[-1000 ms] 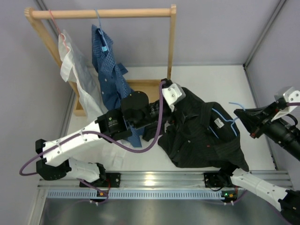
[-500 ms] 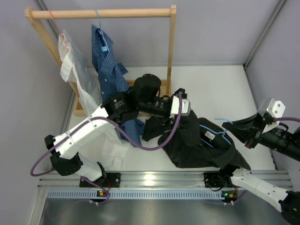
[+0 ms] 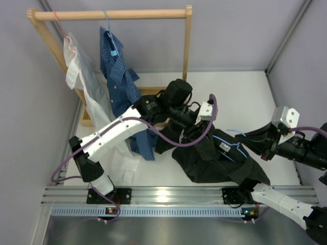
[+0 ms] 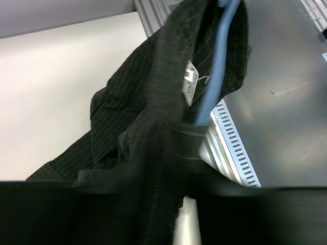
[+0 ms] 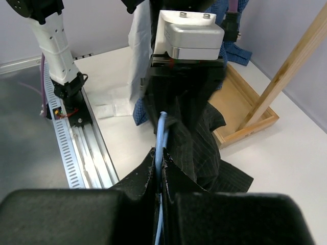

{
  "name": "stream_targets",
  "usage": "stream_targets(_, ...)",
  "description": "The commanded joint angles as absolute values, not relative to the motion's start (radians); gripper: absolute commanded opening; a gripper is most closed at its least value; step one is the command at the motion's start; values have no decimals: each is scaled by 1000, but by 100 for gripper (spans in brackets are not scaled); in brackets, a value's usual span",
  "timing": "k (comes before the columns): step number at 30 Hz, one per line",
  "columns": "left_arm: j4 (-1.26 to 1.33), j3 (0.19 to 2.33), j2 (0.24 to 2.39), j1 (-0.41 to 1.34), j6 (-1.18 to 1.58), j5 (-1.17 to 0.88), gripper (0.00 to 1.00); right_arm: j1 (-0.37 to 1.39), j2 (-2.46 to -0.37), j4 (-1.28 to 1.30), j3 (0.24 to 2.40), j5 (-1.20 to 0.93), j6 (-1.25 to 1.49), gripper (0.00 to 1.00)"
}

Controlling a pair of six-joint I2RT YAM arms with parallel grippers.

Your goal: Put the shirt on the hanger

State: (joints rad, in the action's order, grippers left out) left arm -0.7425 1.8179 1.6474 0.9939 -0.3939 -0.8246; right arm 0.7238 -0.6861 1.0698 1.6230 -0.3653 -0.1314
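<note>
The black pinstriped shirt [image 3: 214, 161] lies bunched on the white table right of centre. My left gripper [image 3: 193, 131] is shut on its fabric near the collar; in the left wrist view the shirt [image 4: 148, 117] runs into the dark jaws [image 4: 163, 204], with the white neck label [image 4: 190, 81] beside the hanger [image 4: 214, 66]. The light-blue wire hanger [image 3: 231, 148] sits partly inside the shirt. My right gripper [image 3: 251, 139] is shut on the hanger's wire [image 5: 162, 138], pinched between the jaws [image 5: 159, 176], facing the shirt [image 5: 199, 148].
A wooden rack [image 3: 112, 14] stands at the back left with a white shirt [image 3: 82, 76] and a blue checked shirt [image 3: 117, 76] hanging from it. Its wooden base [image 3: 153, 93] lies behind the left arm. A metal rail [image 3: 168, 194] runs along the near edge.
My left arm has swung right, carrying the shirt's collar with it. My right gripper has moved left with the hanger, pushing it deeper into the shirt, which is more bunched.
</note>
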Motion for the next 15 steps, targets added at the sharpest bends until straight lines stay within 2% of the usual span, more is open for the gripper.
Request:
stream_targets(1,-742,1859,1649,971,-383,-942,24,735,-709,942,1617,-397,-138,0)
stream_targets(2,-744,1856,1648,971,-385,-943,6,735,-709,936,1614,-391,-137,0)
stream_targets(3,-742,1853,1644,968,-388,-937,0,735,-707,933,1614,-388,-137,0)
stream_targets(7,-744,1829,1617,956,-426,-956,0,735,-700,930,1597,-376,-129,0)
stream_targets(9,-742,1822,1609,936,-440,-980,0,735,-692,931,1586,-365,-123,7)
stream_targets(10,-742,1819,1602,928,-442,-1017,0,735,-681,931,1572,-354,-115,18)
stream_targets(11,-742,1818,1597,919,-443,-1034,0,735,-673,931,1565,-341,-109,34)
stream_targets(12,-742,1816,1594,899,-446,-1048,0,735,-663,946,1557,-325,-104,60)
stream_targets(14,-744,1801,1576,875,-451,-1091,0,735,-621,992,1552,-240,-97,78)
stream_targets(15,-742,1795,1568,850,-453,-1106,0,735,-598,1050,1555,-204,-91,79)
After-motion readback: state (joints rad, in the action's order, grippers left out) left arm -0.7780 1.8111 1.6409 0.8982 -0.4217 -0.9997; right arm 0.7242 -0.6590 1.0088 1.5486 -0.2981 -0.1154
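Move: The black shirt's gathered edge near the collar already lies between the left hand's half-open fingers. The blue hanger, its shoulder running into that cloth, has its middle about 8 cm to this hand's right and 1 cm back. The white neck tag is some 7 cm right, 3 cm back and a bit lower. The right fingers grip the hanger by its hook; from them its middle is about 5 cm left, 2 cm back and 4 cm below, and the tag roughly 6 cm left, 3 cm back. Close the left fingers on the bunched shirt edge, easing back about 1 cm as they shut, then draw the pinched cloth roughly 2 cm to the left and forward again. Keep the right grip on the hook while nudging forward about 1.5 cm; once the left has its hold, open the right fingers wide and let go of the hanger. ##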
